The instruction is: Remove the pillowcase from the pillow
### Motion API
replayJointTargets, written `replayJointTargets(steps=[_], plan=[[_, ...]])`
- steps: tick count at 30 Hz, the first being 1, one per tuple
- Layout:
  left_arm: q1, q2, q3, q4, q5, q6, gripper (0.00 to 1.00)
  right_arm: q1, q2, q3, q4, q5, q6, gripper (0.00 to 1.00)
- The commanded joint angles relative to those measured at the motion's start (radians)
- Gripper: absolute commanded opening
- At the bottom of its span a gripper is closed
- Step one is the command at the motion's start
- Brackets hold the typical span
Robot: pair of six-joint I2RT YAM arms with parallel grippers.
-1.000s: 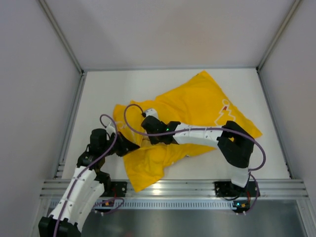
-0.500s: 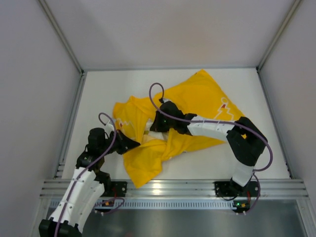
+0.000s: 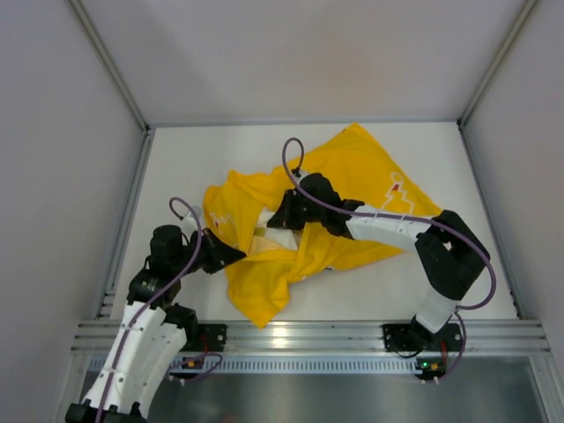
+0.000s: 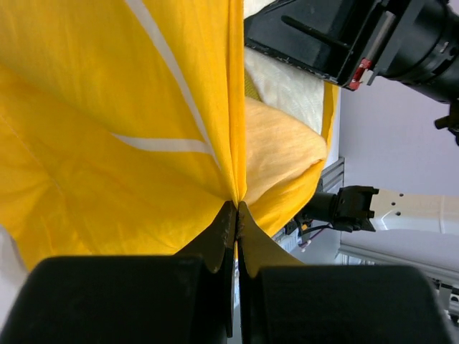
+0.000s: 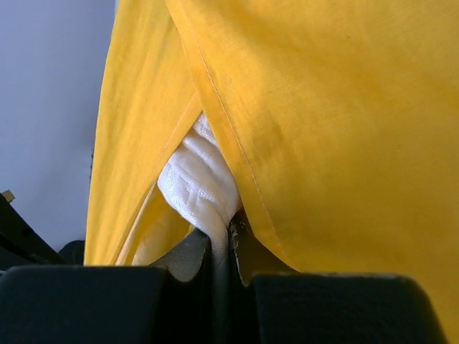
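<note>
The bright yellow pillowcase (image 3: 361, 176) lies rumpled across the middle of the white table. A small patch of the cream pillow (image 3: 267, 238) shows at its open left end; the rest of it is hidden inside. My left gripper (image 3: 238, 256) is shut on the case's near-left edge, and in the left wrist view the thin yellow pillowcase (image 4: 129, 143) is pinched at the tips of the left gripper (image 4: 237, 206). My right gripper (image 3: 275, 222) reaches into the opening. In its wrist view the right gripper (image 5: 228, 228) is shut on a bunch of the white quilted pillow (image 5: 197, 183), beside the pillowcase hem (image 5: 323, 107).
A metal rail (image 3: 308, 335) runs along the near edge between the arm bases. Grey walls with aluminium posts (image 3: 123, 220) close in the table (image 3: 176, 159) at left, right and back. The right arm's black wrist (image 4: 337, 36) is close above the left gripper.
The right gripper has moved away from the near edge, pulling the pillow. The left arm has risen a little with the case edge. The opening has widened and cream pillow now shows.
</note>
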Motion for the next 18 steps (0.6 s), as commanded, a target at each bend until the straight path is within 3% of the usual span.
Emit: replayJointTargets(steps=[1,11,15,16,18], plan=[[-0.005,-0.038,0.033,-0.166,0.016,0.044,0.0,-0.045,-0.069,-0.057,0.295,0.02,0.06,0.0],[-0.005,-0.106,-0.014,-0.197,0.005,0.031,0.0,-0.002,-0.056,-0.105,0.358,0.021,0.079,0.0],[-0.005,-0.103,-0.005,-0.205,0.014,0.031,0.35,0.004,-0.045,-0.061,0.317,0.032,0.048,0.0],[-0.005,-0.101,0.007,-0.206,0.021,0.033,0.55,0.006,-0.043,-0.042,0.292,0.041,0.035,0.0],[-0.005,-0.098,0.029,-0.206,0.027,0.037,0.76,0.014,-0.033,-0.026,0.278,0.049,0.024,0.0]])
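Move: The left hand already pinches the pillowcase's hem right at its fingertips. The pillow's white corner, pinched by the right hand, lies about 8 cm ahead and 7 cm to the left hand's right, at roughly its height; the case's near flap hangs some 11 cm back, 3 cm right and 12 cm lower. From the right hand, that pinched hem is about 8 cm back and 7 cm left, about level. Left hand draws back about 3 cm, sinking, and opens off the hem; right keeps pinching the pillow. ##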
